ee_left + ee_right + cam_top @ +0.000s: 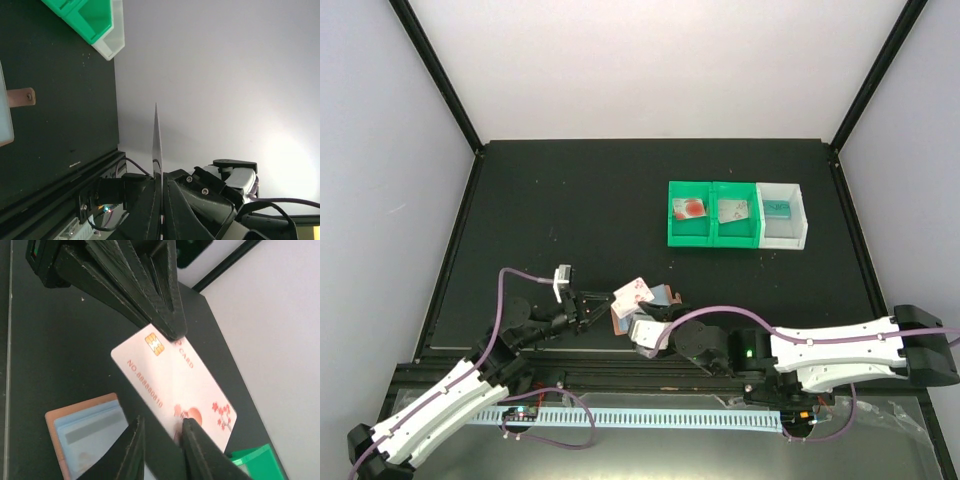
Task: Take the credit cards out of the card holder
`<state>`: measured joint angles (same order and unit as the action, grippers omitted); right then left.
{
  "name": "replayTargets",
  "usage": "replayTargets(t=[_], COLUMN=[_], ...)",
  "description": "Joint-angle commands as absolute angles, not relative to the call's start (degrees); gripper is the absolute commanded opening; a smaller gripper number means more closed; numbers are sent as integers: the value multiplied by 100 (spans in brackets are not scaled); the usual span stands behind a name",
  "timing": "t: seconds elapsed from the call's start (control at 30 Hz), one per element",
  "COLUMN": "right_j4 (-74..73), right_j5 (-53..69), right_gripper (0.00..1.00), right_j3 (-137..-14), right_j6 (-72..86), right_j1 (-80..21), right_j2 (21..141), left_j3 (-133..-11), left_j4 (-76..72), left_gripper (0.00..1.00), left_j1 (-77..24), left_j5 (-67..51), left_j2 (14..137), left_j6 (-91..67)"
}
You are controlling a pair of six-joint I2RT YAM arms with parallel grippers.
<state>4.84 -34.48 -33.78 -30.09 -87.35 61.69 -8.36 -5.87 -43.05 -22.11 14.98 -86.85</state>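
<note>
A whitish credit card (170, 380) with a gold chip and reddish blossoms hangs in the air above the card holder (85, 432), which lies open with its pale blue pockets up. My left gripper (162, 175) is shut on the card's chip end, and in its own view the card shows edge-on. My right gripper (162, 422) stands open at the card's other end: one finger touches the card and the other stands clear of it. From above, the card (632, 292) sits between the left gripper (605, 300) and the right gripper (645, 322), over the salmon-pink holder (665, 296).
Two green bins (710, 240) and a white bin (795, 225) stand in a row at the back right. Each green bin holds a card (688, 208); something teal lies in the white bin. The table's near rail runs just below both grippers.
</note>
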Motion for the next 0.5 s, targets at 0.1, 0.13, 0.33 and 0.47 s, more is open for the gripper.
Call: replayTargets(t=[0.1,0.13,0.33,0.47], right_j4=[-385,-440,-795,-1600], right_j5=[-2767,-2640,-2930,-2533], right_gripper=[38,42,42,43], right_j3=[-3557,-3561,-3828,-4397], right_j6=[-1486,-1255,356,1069], right_j1=[-8753,-8752,-8720,-8419], right_j2=[5600,5527,5328,5448], left_j3=[-901,-899,-953,-980], left_j4=[-749,-740,-672,-681], left_gripper=[2,2,1,2], left_j1=[-4298,-4298,-4298,-4298], left_j5=[-1960,-1922,-1956,-2075], left_j2=[1521,1558,1886,2037], left_j6=[-8004,-7886,-6997,-6441])
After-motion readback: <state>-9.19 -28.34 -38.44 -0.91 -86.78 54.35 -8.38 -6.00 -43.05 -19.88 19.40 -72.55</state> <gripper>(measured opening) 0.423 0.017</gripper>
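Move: My left hand already holds the card near its chip end; the card's middle lies about 4 cm to that hand's right and 1 cm ahead. From my right fingers, already slightly apart at the card's opposite long edge, it is some 3 cm left, 2 cm ahead and a touch higher. The card holder lies open about 12 cm straight below my right fingers. The green box stands roughly 26 cm ahead and 18 cm right of them, also 12 cm down. I spread my right fingers to nearly half open and back them off the card, drawing back and to the right, then rising, about 3 cm in all, while rolling that wrist some 25 degrees clockwise as seen along the fingers. My left hand keeps its pinch and sinks a little under 2 cm, easing forward and rolling slightly. ##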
